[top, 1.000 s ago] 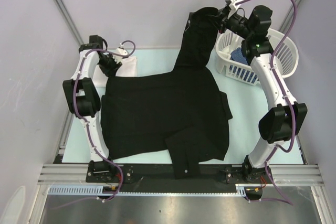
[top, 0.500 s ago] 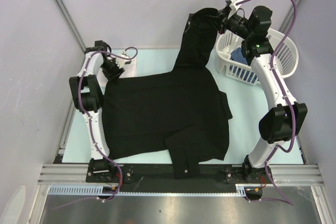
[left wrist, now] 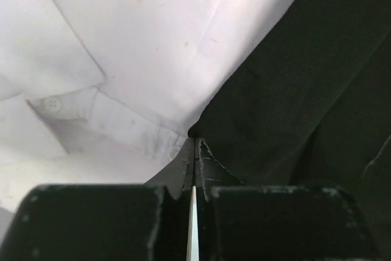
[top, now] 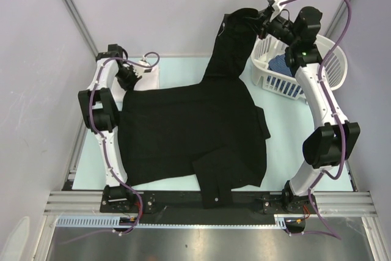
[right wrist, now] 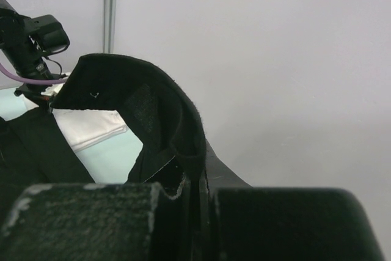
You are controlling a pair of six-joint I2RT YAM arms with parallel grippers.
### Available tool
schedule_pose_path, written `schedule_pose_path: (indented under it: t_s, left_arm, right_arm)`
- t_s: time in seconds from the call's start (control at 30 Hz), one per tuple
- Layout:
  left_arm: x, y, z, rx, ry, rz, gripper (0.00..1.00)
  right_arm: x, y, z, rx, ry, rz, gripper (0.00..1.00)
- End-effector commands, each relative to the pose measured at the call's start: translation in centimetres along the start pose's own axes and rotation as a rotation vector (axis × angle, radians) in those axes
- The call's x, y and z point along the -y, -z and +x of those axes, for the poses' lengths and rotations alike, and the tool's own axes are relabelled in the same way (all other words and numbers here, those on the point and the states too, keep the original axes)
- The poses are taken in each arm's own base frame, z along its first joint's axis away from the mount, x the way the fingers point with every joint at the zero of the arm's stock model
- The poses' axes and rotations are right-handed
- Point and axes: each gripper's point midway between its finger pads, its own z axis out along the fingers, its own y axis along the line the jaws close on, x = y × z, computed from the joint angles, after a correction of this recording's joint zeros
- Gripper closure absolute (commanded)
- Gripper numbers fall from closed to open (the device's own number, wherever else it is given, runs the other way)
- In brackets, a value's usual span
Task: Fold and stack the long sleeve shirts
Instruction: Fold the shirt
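The black shirt (top: 195, 126) lies spread flat across the table, a flap hanging over the near edge. One sleeve (top: 229, 47) is pulled up and away at the back, my right gripper (top: 255, 21) shut on its cuff (right wrist: 153, 102). The white shirt (top: 149, 76) lies folded at the far left, partly under the black one. My left gripper (top: 133, 80) is down at the black shirt's far left corner. In the left wrist view its jaws (left wrist: 194, 142) are shut, pinching the black cloth's edge (left wrist: 293, 90) where it meets the white shirt (left wrist: 153, 41).
A white slatted basket (top: 330, 59) with something blue (top: 281, 65) inside stands at the far right, under the right arm. The table's metal rail (top: 208, 203) runs along the near edge. Grey walls close in behind and at both sides.
My left gripper came down at the black shirt's far left corner and shut on its edge. The right gripper kept holding the sleeve at the same height.
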Motion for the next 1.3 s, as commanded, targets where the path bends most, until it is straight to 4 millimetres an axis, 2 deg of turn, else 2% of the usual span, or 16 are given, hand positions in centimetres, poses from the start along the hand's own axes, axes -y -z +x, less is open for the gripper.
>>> schedule_pose_path:
  t_s: [0.0,0.23,0.3,0.37,0.4,0.47,0.5,0.57,0.63,0.67,0.73,0.77,0.97,1.07,1.2,1.27]
  left_arm:
    - [0.7,4.0,-2.0,0.067,-0.032,-0.024,1.00]
    - [2.2,5.3,-2.1,0.086,-0.050,-0.013,1.00]
    - [2.9,5.9,-2.0,0.088,-0.055,-0.009,1.00]
    - [3.5,6.8,-2.2,0.097,-0.073,-0.013,1.00]
    - [4.2,6.6,-1.7,0.091,-0.071,0.004,1.00]
    - [5.0,7.0,-1.5,0.088,-0.088,0.012,1.00]
    - [5.8,7.1,-1.1,0.084,-0.094,0.020,1.00]
    - [6.7,7.5,-0.8,0.082,-0.102,0.025,1.00]
    - [8.1,7.8,-0.1,0.072,-0.115,0.037,1.00]
    - [8.5,7.8,0.2,0.066,-0.120,0.039,1.00]
    - [10.0,7.7,1.1,0.053,-0.125,0.058,1.00]
    - [10.5,7.6,1.4,0.048,-0.126,0.068,1.00]
    - [14.5,5.5,4.3,-0.004,-0.107,0.131,1.00]
    - [15.3,4.6,4.9,-0.012,-0.102,0.127,1.00]
    - [16.0,3.9,4.9,-0.008,-0.096,0.122,1.00]
    - [16.4,3.8,4.9,-0.007,-0.095,0.125,1.00]
  right_arm:
    - [-0.9,2.0,-5.7,0.090,0.079,-0.005,1.00]
    - [-2.3,3.6,-6.7,0.086,0.093,-0.013,1.00]
    - [-2.7,4.2,-6.2,0.071,0.090,-0.013,1.00]
    - [-3.3,5.0,-7.2,0.079,0.110,-0.015,1.00]
    - [-3.6,5.2,-6.5,0.061,0.104,-0.014,1.00]
    - [-4.2,6.1,-7.2,0.060,0.121,-0.013,1.00]
    - [-4.6,6.4,-6.4,0.040,0.116,-0.018,1.00]
    - [-5.3,7.5,-7.2,0.039,0.136,-0.013,1.00]
    - [-6.0,8.4,-6.1,0.005,0.137,-0.017,1.00]
    - [-6.5,9.1,-6.8,0.009,0.156,-0.013,1.00]
    - [-7.2,10.0,-5.2,-0.040,0.135,-0.020,1.00]
    - [-7.7,10.7,-5.7,-0.040,0.143,-0.016,1.00]
    - [-11.8,14.1,-3.6,-0.127,0.110,-0.084,1.00]
    - [-14.1,15.4,-2.4,-0.174,0.089,-0.132,1.00]
    - [-16.9,17.3,-3.7,-0.179,0.071,-0.164,1.00]
    - [-18.0,18.1,-3.2,-0.204,0.045,-0.178,1.00]
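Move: The left hand has just shut on the shirt's far left corner; the middle of the shirt's left end lies about 20 cm back, 1 cm to its left and 2 cm below, the white shirts 4 cm ahead, level sideways. The right hand holds the far sleeve aloft: the middle of the shirt's right end is some 21 cm back, 3 cm right and 43 cm below, the basket 7 cm ahead and 20 cm right, 33 cm lower. Back towards the bases, both arms carry the shirt's far side together. The left, still pinching the corner, lifts it about 4 cm while drawing it back some 18 cm, then brings it down over the shirt's left end, fingertips tipping back slightly. The right keeps its hold on the raised sleeve, travels back roughly 21 cm, rises a little and then sinks. ##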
